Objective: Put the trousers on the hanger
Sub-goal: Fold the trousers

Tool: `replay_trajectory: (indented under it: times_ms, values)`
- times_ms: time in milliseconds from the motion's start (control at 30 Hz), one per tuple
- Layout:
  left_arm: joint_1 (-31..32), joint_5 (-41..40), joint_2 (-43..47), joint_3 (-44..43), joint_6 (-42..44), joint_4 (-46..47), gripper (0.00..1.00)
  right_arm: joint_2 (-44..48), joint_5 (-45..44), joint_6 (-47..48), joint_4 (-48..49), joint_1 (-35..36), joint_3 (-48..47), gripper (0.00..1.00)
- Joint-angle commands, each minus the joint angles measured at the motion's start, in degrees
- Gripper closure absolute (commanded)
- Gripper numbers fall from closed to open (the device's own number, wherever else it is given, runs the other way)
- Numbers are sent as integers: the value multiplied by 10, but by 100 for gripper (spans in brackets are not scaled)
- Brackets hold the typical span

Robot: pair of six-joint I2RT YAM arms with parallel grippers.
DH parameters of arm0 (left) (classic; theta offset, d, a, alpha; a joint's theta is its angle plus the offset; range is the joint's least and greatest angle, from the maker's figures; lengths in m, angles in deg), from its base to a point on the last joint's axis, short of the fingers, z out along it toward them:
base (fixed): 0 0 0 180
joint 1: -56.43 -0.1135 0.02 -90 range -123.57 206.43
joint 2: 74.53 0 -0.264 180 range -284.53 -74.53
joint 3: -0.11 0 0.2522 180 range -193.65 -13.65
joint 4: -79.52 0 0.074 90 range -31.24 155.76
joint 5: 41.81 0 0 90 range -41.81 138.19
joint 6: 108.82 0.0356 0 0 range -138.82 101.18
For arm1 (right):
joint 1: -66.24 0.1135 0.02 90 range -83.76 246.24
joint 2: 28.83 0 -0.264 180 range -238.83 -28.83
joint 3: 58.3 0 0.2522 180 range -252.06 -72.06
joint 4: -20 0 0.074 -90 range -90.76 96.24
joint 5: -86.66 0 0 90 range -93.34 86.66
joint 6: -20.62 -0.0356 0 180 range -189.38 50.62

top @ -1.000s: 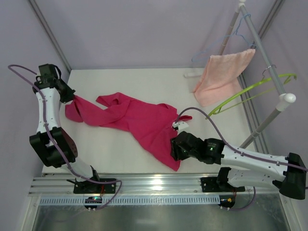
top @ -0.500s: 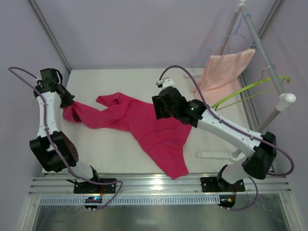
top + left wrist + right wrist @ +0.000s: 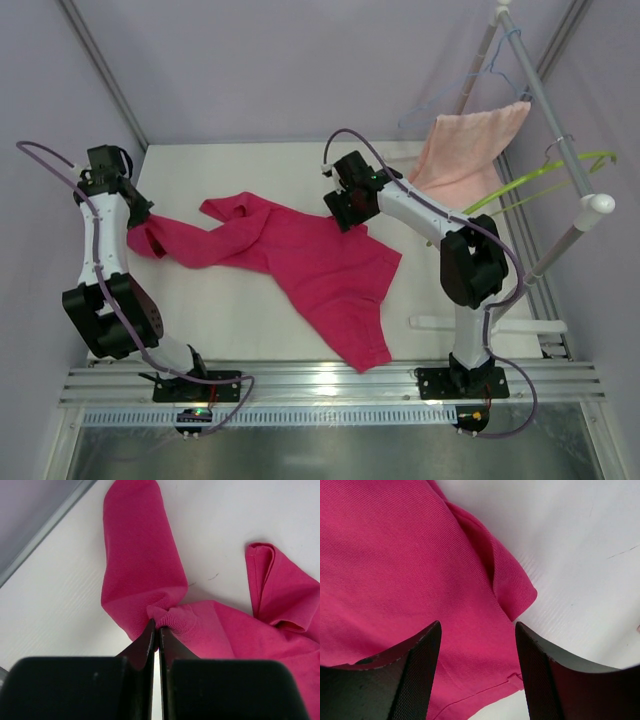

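The magenta-pink trousers point(image 3: 320, 265) lie spread across the white table, one end reaching the left side. My left gripper point(image 3: 138, 218) is shut on that left end; in the left wrist view its fingers pinch a bunched fold of the trousers point(image 3: 172, 617). My right gripper point(image 3: 345, 215) hovers open over the trousers' upper right edge, and the right wrist view shows pink trousers cloth point(image 3: 395, 570) and a folded corner between the spread fingertips point(image 3: 427, 640). The lime-green hanger point(image 3: 520, 185) hangs on the rack at the right, apart from both grippers.
A pale salmon towel point(image 3: 465, 155) hangs on a thin light-blue wire hanger point(image 3: 480, 80) from the slanted rack pole point(image 3: 555, 120) at the back right. A white rack foot bar point(image 3: 480, 322) lies at the right front. The table's near edge meets a metal rail point(image 3: 330, 385).
My right arm let go of the trousers' lower part, opened and swung up to the back, over their upper right edge. The lower cloth now lies flat. The left gripper stayed shut on the left end.
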Motion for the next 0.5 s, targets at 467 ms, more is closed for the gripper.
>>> replay_trajectory:
  times_ms: [467]
  values:
    - [4,-36,6,20,-6,49,100,-52,124,73,-32,-62,17,36]
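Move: The right-hand edge of the trousers' broad end, beside my open right hand, is about 5 cm to its right, 4 cm back and 8 cm below. The small folded flap is some 4 cm to the hand's right and 1 cm back. The broad end's outer corner is about 12 cm right and 7 cm back, both on the table as well. From my left hand, that edge is roughly 52 cm right, 3 cm back and 16 cm below. I sink my right hand about 5 cm towards the right-hand edge of the trousers, easing some 3 cm to the right and 2 cm back on the way. I tip its fingers about 15 degrees nearer to straight down and keep them open. My left hand stays put, still pinching the trousers' far end above the table. ##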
